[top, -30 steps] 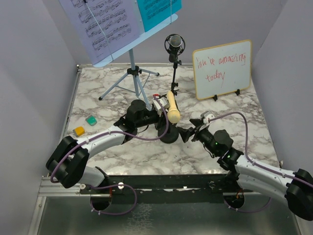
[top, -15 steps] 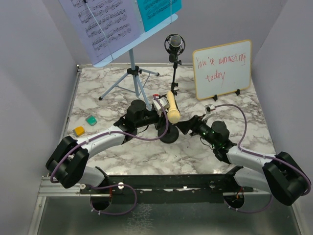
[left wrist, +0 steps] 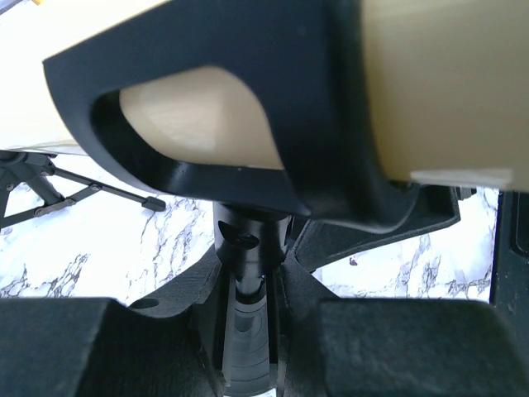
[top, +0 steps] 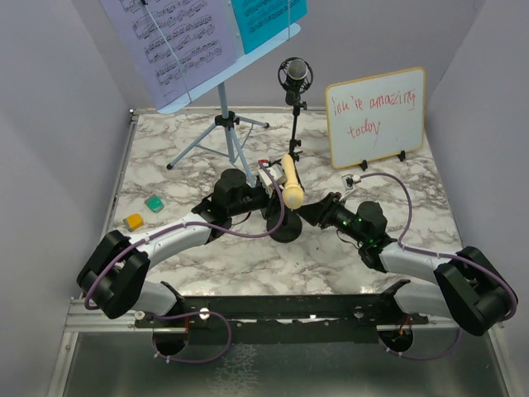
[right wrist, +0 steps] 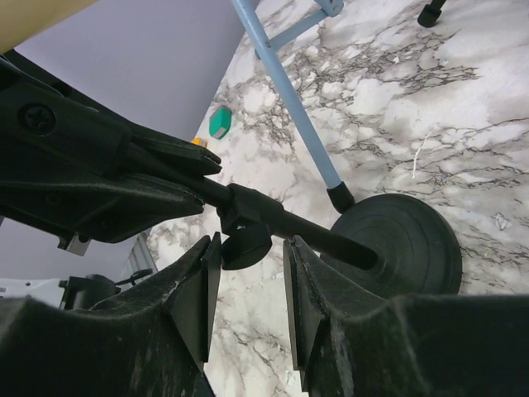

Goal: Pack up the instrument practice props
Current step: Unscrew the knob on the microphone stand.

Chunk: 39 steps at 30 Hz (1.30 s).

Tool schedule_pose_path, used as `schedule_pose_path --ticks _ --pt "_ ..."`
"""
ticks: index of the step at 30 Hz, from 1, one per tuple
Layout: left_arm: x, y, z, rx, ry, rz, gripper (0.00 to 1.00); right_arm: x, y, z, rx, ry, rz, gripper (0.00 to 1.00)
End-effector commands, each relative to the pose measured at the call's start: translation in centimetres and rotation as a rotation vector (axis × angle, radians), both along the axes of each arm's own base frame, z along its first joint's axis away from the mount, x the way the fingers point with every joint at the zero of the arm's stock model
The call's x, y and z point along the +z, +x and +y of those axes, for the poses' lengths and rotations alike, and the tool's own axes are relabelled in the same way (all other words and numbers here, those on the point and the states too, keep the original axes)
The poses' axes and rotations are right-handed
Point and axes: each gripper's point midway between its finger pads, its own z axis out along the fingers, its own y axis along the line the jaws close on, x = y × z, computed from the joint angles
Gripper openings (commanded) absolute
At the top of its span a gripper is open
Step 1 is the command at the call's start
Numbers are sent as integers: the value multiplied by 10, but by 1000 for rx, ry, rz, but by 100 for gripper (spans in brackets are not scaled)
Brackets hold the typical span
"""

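Note:
The cream handheld microphone [top: 291, 180] sits in a black clip on its pole, above the black round base [top: 287, 228]. My left gripper [top: 263, 198] is shut on the pole [left wrist: 248, 248] just under the clip. In the left wrist view the cream body [left wrist: 446, 83] fills the top. My right gripper [top: 311, 212] reaches in from the right. Its jaws are open and straddle a black knob [right wrist: 246, 246] on the pole, with a gap on the right side. The light-blue music rack [top: 224, 112] carries the printed music sheet [top: 178, 37] and the cyan sheet [top: 266, 16]. The black studio microphone [top: 295, 76] stands behind.
A wood-framed whiteboard [top: 376, 116] with red writing leans at the back right. A green block [top: 154, 203] and an orange block [top: 133, 222] lie at the left. One rack leg [right wrist: 285, 99] ends next to the round base [right wrist: 405, 244].
My right arm has swung left to the microphone pole, and its jaws have narrowed around the knob. The left gripper has kept its hold without moving.

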Motion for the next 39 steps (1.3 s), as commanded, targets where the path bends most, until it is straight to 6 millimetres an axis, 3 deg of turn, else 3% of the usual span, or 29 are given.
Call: schedule_pose_path --ticks 1,8,19,23,30,39 --pt "-37 -19 10 -9 81 148 0 9 -1 7 60 20 -16 40" --pt "-38 -20 10 -10 81 151 0 9 -1 15 108 27 -1 35" --pt "-36 -20 10 -9 76 146 0 -1 -7 22 219 -61 -28 1" --pt "-36 -19 9 -10 76 150 0 -4 -8 23 295 -188 -142 1" --pt "-37 -18 8 -6 70 154 0 -11 -8 2 313 -484 -481 1" --pt "-40 -19 5 -20 67 163 0 -41 -4 -1 377 -936 -837 1"
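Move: The knob on the stand's stem sits just off the open right fingertips, some 2 cm left, barely 1 cm ahead and about level. From the right hand, the stand's round base lies about 14 cm down, 3 cm left and 1 cm ahead, and the microphone about 10 cm up, 4 cm ahead and 3 cm left. From the left gripper, which already grips the stem, the knob is about 4 cm down, 2 cm right and 1 cm back. Ease the right gripper about 1 to 2 cm left onto the knob, closing its half-open fingers until they pinch it, then roll the wrist some 55 degrees counter-clockwise as seen from behind the hand, keeping the pinch and drifting slightly back right. Keep the left fingers shut on the stem to hold the stand against the twist. ##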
